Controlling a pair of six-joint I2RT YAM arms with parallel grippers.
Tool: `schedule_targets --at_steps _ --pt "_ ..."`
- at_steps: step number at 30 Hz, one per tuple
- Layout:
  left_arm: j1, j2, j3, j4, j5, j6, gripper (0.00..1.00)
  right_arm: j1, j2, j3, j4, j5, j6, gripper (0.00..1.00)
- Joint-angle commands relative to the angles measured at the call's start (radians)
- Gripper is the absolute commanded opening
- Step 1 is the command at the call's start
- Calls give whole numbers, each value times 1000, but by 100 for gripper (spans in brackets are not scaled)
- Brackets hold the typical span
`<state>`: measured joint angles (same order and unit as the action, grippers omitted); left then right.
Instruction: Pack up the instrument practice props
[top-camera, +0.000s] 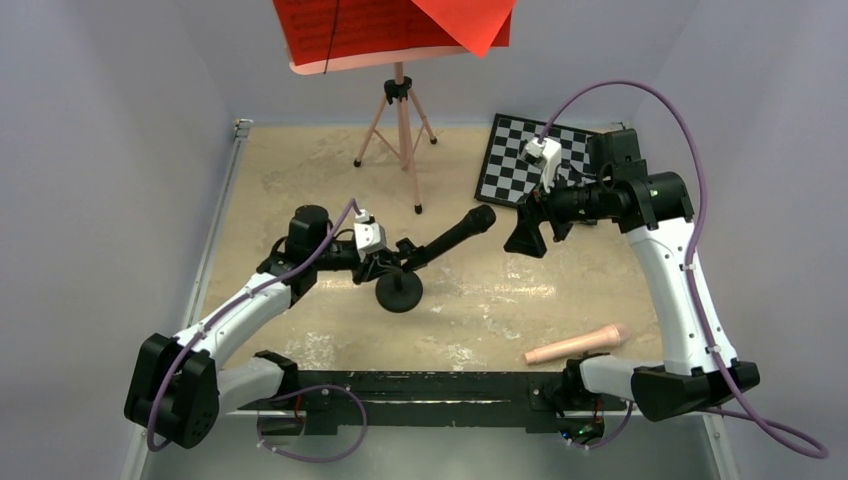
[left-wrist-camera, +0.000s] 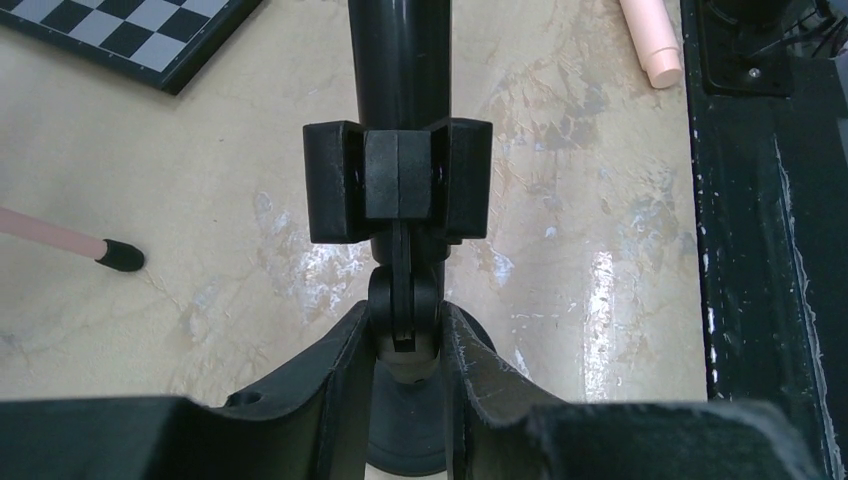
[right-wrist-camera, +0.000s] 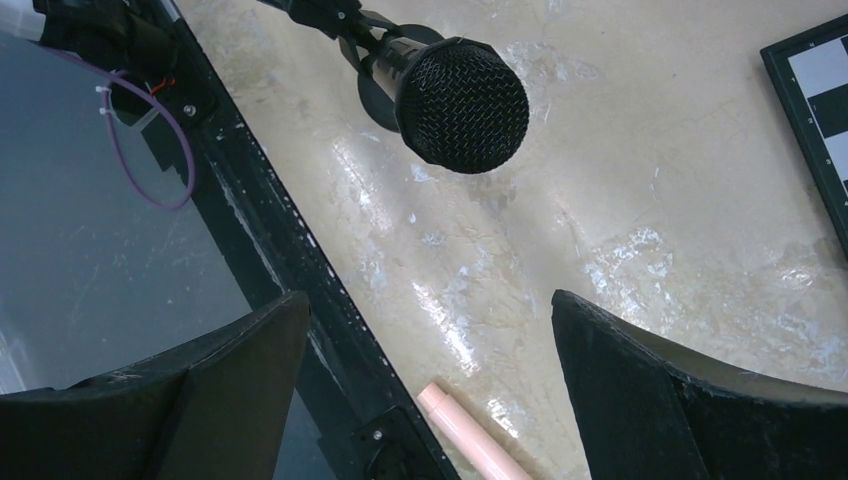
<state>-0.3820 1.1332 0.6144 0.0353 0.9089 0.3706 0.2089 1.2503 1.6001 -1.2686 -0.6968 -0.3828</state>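
Note:
The black microphone (top-camera: 455, 236) lies tilted in the clip of the small black round-base mic stand (top-camera: 399, 292) at the table's middle. My left gripper (top-camera: 390, 264) is shut on the stand's short post just under the clip; in the left wrist view the gripper (left-wrist-camera: 405, 325) pinches the joint below the clip (left-wrist-camera: 398, 180). My right gripper (top-camera: 525, 236) hangs open just right of the mic's head, touching nothing; its wrist view shows the mesh head (right-wrist-camera: 462, 105) ahead of the open gripper (right-wrist-camera: 430, 300). The pink tripod music stand (top-camera: 401, 125) stands at the back with red sheet-music pages (top-camera: 400, 25) on its tray.
A black-and-white chessboard (top-camera: 535, 160) lies at the back right. A loose pink tube (top-camera: 578, 345) rests near the right arm's base, beside the black base rail (top-camera: 420, 385). One tripod foot (left-wrist-camera: 122, 256) stands behind the mic stand.

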Motion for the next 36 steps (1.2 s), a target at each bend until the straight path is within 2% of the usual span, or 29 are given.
schedule_targets --at_steps 1,5,7,11,15,22,25,28,31,36 --pt "-3 -28 -8 -20 15 69 5 -3 2 20 -14 6 -17 96" --pt "-3 -16 19 -34 -18 38 22 -3 21 47 -34 -7 -30 96" --pt "-2 -16 33 -33 -44 25 27 -3 35 63 -54 -18 -39 96" --pt "0 -10 66 -125 -64 58 44 -2 76 111 -122 -58 -83 96" --pt "0 -7 65 -167 -49 85 65 -2 77 106 -96 -78 -82 96" --pt "0 -44 91 -247 -68 137 86 -2 69 102 -86 -97 -64 96" --pt "13 -104 144 -361 -86 167 88 -2 58 94 -85 -101 -74 97" --pt "25 -142 241 -440 -97 118 91 -11 39 50 -28 -95 -45 98" --pt "25 -92 405 -563 -71 106 93 -57 35 12 56 -216 35 98" --pt "20 65 650 -816 -39 214 91 -58 44 1 104 -248 -70 99"
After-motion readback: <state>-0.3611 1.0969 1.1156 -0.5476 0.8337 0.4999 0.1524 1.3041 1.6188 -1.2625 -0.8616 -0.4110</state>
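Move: My left fingers still hold the mic stand by the hinge on top of its stem. Its round stand base is about 11 cm straight below them, 1 cm to the right. The black microphone's middle is some 10 cm right, 3 cm ahead and 4 cm higher; the music stand's near foot is roughly 19 cm ahead, 6 cm right, 12 cm down. From my idle right hand, the stand base is about 25 cm left, 1 cm ahead and 26 cm below. I keep my left hand at the hinge, then spread the fingers from nearly a third open to almost fully open while it sinks about 2 cm, drifts a little left and rolls some 8 degrees, left side rising. With the stand let go, I lift the hand quickly about 13 cm, clear of the hinge and up away from the stand base. ##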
